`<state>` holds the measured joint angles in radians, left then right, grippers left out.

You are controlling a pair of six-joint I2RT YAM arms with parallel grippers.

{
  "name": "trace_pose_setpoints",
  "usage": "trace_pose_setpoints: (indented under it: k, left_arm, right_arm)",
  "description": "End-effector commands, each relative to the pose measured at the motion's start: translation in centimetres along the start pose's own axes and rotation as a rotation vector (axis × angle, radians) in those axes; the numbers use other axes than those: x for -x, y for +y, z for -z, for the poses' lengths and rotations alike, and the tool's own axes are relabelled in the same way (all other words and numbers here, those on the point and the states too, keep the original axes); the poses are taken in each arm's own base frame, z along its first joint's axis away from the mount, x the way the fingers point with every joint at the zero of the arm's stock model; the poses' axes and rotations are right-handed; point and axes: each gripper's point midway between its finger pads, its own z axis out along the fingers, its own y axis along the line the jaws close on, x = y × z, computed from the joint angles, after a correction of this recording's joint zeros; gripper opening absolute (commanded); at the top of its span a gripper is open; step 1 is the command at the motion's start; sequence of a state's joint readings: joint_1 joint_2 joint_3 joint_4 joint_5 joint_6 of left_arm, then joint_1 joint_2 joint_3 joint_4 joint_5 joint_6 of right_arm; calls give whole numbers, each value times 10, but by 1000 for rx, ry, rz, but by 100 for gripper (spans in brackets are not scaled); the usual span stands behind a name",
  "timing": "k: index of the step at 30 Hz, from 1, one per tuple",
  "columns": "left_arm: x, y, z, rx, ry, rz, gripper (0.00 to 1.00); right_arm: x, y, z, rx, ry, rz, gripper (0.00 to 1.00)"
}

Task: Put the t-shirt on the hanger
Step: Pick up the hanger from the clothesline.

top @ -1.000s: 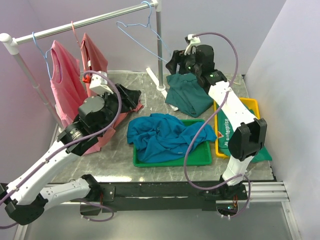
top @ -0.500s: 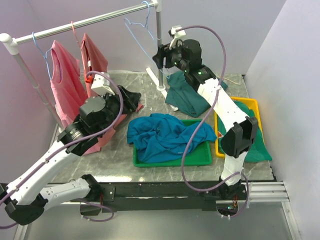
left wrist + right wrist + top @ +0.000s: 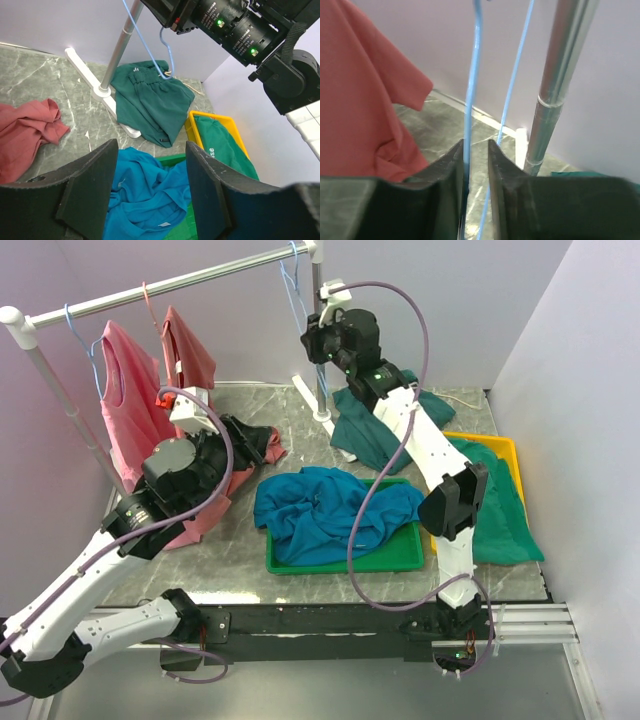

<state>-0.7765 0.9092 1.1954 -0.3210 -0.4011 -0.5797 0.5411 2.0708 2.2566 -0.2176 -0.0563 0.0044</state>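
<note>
The teal-blue t-shirt [image 3: 325,510] lies crumpled in the green tray [image 3: 400,555]; it also shows in the left wrist view [image 3: 145,200]. The light-blue wire hanger [image 3: 292,275] hangs by its hook at the rail's right end, edge-on to the top camera. My right gripper [image 3: 318,340] is raised beside the rack pole, nearly closed round one hanger wire [image 3: 472,75], which lies against the left finger. In its own view the right gripper [image 3: 476,145] shows a second wire just beyond. My left gripper [image 3: 245,445] is open and empty [image 3: 152,150], held above the table left of the t-shirt.
The rack's upright pole [image 3: 318,330] stands right next to the right gripper. Two pink tops [image 3: 125,400] hang at the rail's left. A dark green shirt [image 3: 375,430] lies by the pole's foot. A yellow tray [image 3: 500,450] holds another green shirt. Pink cloth [image 3: 215,505] lies under the left arm.
My right gripper has moved left and up to the rack pole with the hanger's lower part; the hanger swung from spread-out to edge-on. My left arm has shifted slightly left.
</note>
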Motion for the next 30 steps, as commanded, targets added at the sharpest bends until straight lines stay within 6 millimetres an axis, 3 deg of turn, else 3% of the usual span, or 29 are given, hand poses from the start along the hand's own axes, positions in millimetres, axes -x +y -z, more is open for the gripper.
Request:
trace_pose_setpoints:
  k: [1, 2, 8, 9, 15, 20, 22, 23, 24, 25, 26, 27, 28, 29, 30]
  left_arm:
    - [13, -1, 6, -11, -41, -15, 60]
    - [14, -1, 7, -14, -44, -11, 59]
    - [12, 1, 10, -14, -44, -8, 58]
    - [12, 2, 11, -12, -43, -7, 58]
    - [2, 7, 9, 2, -22, -6, 62]
    - [-8, 12, 7, 14, -8, -1, 63]
    - [-11, 14, 6, 20, -2, 0, 63]
    - [-14, 14, 5, 20, 4, -1, 63]
    - [-17, 15, 3, 23, 12, -3, 63]
    - [-21, 17, 2, 29, 21, -5, 63]
    - [-25, 18, 0, 30, 31, -7, 63]
    - [-28, 18, -1, 31, 39, -9, 63]
    - [-34, 21, -2, 39, 51, -11, 63]
    - [-40, 22, -5, 39, 68, -17, 63]
    - [-43, 23, -5, 44, 76, -18, 63]
  right_arm:
    - [48, 1, 16, -89, -118, 72, 23]
    - [54, 3, 18, -90, -130, 79, 15]
    - [87, 5, 36, -87, -200, 84, 0]
    - [99, 5, 44, -89, -230, 81, 0]
    - [131, 11, 71, -72, -310, 65, 0]
    - [122, 18, 79, -50, -270, 53, 0]
    - [129, 20, 94, -48, -294, 40, 0]
    - [108, 19, 92, -52, -252, 27, 0]
    - [121, 23, 110, -42, -293, 15, 0]
    - [117, 23, 114, -39, -287, 6, 0]
    - [97, 25, 114, -35, -247, -7, 0]
    - [105, 25, 130, -30, -272, -8, 0]
    - [83, 27, 130, -24, -227, -31, 0]
    - [77, 27, 135, -25, -214, -44, 0]
    - [89, 29, 151, -17, -256, -54, 0]
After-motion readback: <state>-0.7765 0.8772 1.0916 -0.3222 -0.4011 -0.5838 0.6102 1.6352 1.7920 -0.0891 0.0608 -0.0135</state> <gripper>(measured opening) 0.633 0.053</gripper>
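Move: The blue hanger hangs edge-on at the right hand: its middle is some 3 cm ahead and 2 cm to the left, about level, with its near wire already between the half-open fingers. The rack pole stands about 12 cm ahead and 1 cm to the right; the red shirt hangs roughly 25 cm to the left and 1 cm ahead, level with the hand. From the left hand, the hanger is some 29 cm ahead and 7 cm to the right, about level. Almost in place, the right fingers first shut fully and pinch the hanger's near wire; then the hand lifts about 8 cm, easing back, and draws back towards its base to some 10 cm in all, a little rightward and sinking about 3 cm, taking the hanger away from the pole and rail. Late on, the empty left hand sinks about 4 cm, fingers still open. ##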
